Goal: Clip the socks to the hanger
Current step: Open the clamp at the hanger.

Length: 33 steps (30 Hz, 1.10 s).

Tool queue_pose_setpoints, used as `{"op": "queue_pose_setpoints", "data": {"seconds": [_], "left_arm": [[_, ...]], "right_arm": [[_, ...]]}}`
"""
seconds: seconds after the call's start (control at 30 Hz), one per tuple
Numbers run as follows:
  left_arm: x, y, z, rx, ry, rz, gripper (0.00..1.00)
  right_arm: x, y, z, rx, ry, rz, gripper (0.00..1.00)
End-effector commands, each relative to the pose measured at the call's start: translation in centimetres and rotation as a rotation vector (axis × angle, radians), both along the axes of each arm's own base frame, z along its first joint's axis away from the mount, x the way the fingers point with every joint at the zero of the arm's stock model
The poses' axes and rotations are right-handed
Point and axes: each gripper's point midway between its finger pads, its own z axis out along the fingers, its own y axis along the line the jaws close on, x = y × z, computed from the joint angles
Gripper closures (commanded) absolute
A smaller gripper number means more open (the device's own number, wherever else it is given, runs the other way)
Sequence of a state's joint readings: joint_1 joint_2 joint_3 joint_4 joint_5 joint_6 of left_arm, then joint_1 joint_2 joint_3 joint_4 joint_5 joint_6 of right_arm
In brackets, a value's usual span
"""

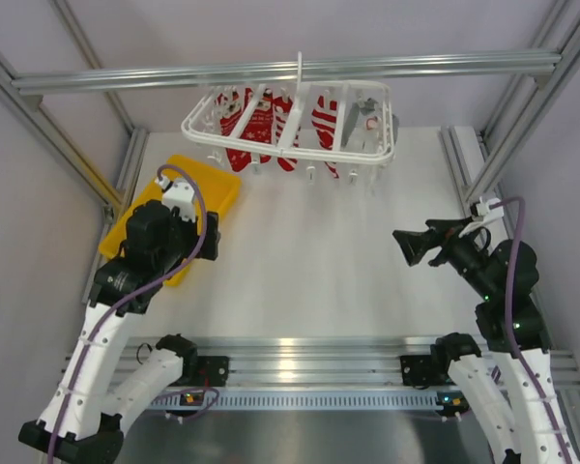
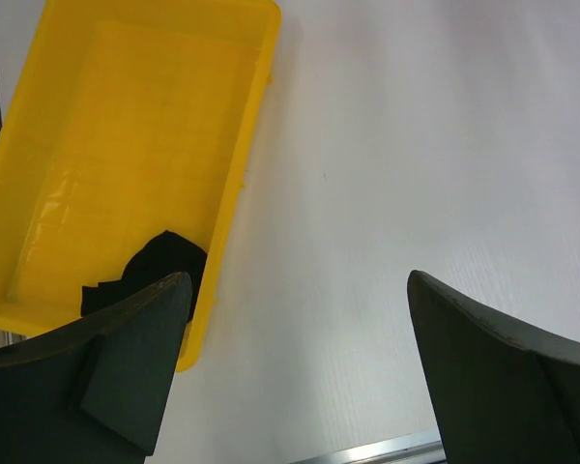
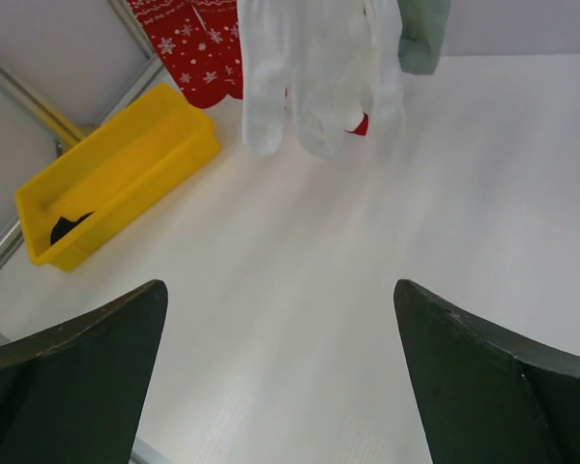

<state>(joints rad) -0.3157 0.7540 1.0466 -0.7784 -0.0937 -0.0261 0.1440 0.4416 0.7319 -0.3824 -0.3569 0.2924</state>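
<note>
A black sock (image 2: 159, 266) lies crumpled in the near corner of the yellow tray (image 2: 126, 126); it also shows in the right wrist view (image 3: 68, 228). In the top view my left arm hides it. The white hanger (image 1: 290, 135) hangs from the top bar at the back, with dangling clips. My left gripper (image 2: 300, 290) is open and empty, above the table just right of the tray's near corner; its left finger (image 2: 135, 358) is next to the sock. My right gripper (image 1: 411, 244) is open and empty at mid-right, pointing left.
Red-and-white patterned socks (image 1: 256, 121) and a grey-white garment (image 1: 367, 121) hang from the hanger; they show in the right wrist view too (image 3: 319, 68). The yellow tray (image 1: 203, 184) sits at the table's left. Aluminium frame rails (image 1: 483, 164) line the sides and front.
</note>
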Motion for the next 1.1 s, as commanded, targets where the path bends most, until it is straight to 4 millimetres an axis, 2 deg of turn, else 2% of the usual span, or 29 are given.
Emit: {"op": "queue_pose_setpoints", "data": {"seconds": [0.0, 0.03, 0.07, 0.17, 0.2, 0.23, 0.27, 0.3, 0.37, 0.4, 0.47, 0.53, 0.67, 0.77, 0.8, 0.87, 0.9, 1.0, 1.07], "left_arm": [[0.8, -0.5, 3.8, -0.04, -0.112, -0.014, 0.02], [0.5, -0.6, 4.6, -0.059, -0.134, -0.021, 0.02], [0.2, -2.3, 5.9, -0.11, -0.177, -0.11, 0.02], [-2.3, -5.5, 9.2, -0.171, -0.317, -0.353, 0.03], [-4.1, -7.1, 10.3, -0.216, -0.362, -0.471, 0.04], [-4.8, -7.8, 11.1, -0.241, -0.399, -0.524, 0.05], [-5.2, -8.2, 11.4, -0.25, -0.425, -0.56, 0.05], [-5.8, -9.0, 11.9, -0.299, -0.439, -0.598, 0.04], [-5.6, -9.3, 12.0, -0.32, -0.441, -0.607, 0.02], [-5.0, -9.5, 12.0, -0.332, -0.428, -0.6, 0.02], [-4.4, -9.6, 12.3, -0.333, -0.42, -0.59, 0.02], [-3.7, -10.0, 12.1, -0.334, -0.392, -0.595, 0.02], [-3.3, -11.0, 12.6, -0.366, -0.378, -0.643, 0.02], [-2.7, -11.6, 13.0, -0.388, -0.375, -0.661, 0.02], [-2.7, -11.6, 13.3, -0.392, -0.381, -0.662, 0.02], [-2.5, -11.9, 13.9, -0.399, -0.408, -0.675, 0.02], [-2.4, -12.0, 13.9, -0.403, -0.415, -0.68, 0.02], [-2.2, -12.4, 14.3, -0.404, -0.443, -0.703, 0.02], [-1.9, -12.9, 14.4, -0.396, -0.46, -0.727, 0.02]], "right_arm": [[0.1, 0.4, 5.7, 0.039, -0.18, 0.03, 0.0], [0.2, 0.6, 6.4, 0.048, -0.203, 0.036, 0.0], [0.7, 0.8, 7.5, 0.064, -0.231, 0.043, 0.0], [1.5, 1.7, 10.2, 0.084, -0.311, 0.098, 0.0], [1.4, 2.2, 11.0, 0.087, -0.324, 0.131, 0.01], [1.5, 2.5, 12.0, 0.09, -0.353, 0.149, 0.01], [2.6, 2.9, 11.9, 0.087, -0.339, 0.164, 0.01], [2.4, 3.2, 13.4, 0.083, -0.381, 0.194, 0.02], [3.7, 3.7, 13.8, 0.074, -0.384, 0.22, 0.03], [3.6, 4.0, 15.1, 0.065, -0.427, 0.242, 0.04], [4.8, 4.4, 15.2, 0.049, -0.422, 0.257, 0.04], [4.9, 4.6, 16.4, 0.033, -0.452, 0.275, 0.05], [5.8, 5.6, 16.9, 0.022, -0.456, 0.344, 0.1], [5.7, 6.3, 17.0, 0.026, -0.449, 0.391, 0.2], [5.6, 6.6, 16.9, 0.028, -0.445, 0.402, 0.28], [5.5, 6.9, 16.6, 0.036, -0.431, 0.413, 0.36], [5.1, 7.3, 16.6, 0.04, -0.429, 0.438, 0.44], [4.3, 8.1, 16.0, 0.053, -0.397, 0.483, 0.51], [4.2, 8.4, 15.6, 0.057, -0.383, 0.496, 0.52]]}}
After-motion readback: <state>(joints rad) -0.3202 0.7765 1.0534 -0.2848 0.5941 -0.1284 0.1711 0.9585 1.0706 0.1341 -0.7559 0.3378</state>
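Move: The clip to be squeezed hangs under the right side rail of the hanger, about 8 cm ahead of the right hand, 10 cm to its left and 13 cm above. The white gloves hang some 17 cm ahead, 9 cm left and 7 cm higher than that hand. From the left hand the clip is roughly 37 cm to the right, 6 cm ahead and 15 cm up; the yellow bin sits about 12 cm ahead, 16 cm left and 22 cm below. Upward first, the empty right hand climbs about 13 cm, going left and forward to the clip on the hanger's right side; it turns some 25 degrees counter-clockwise, tips its fingers up and closes them to half around the clip, squeeze not yet seen. The left hand, still wide open, swings about 12 cm right and 11 cm up, first drawing back, then reaching forward again, and turns clockwise. ##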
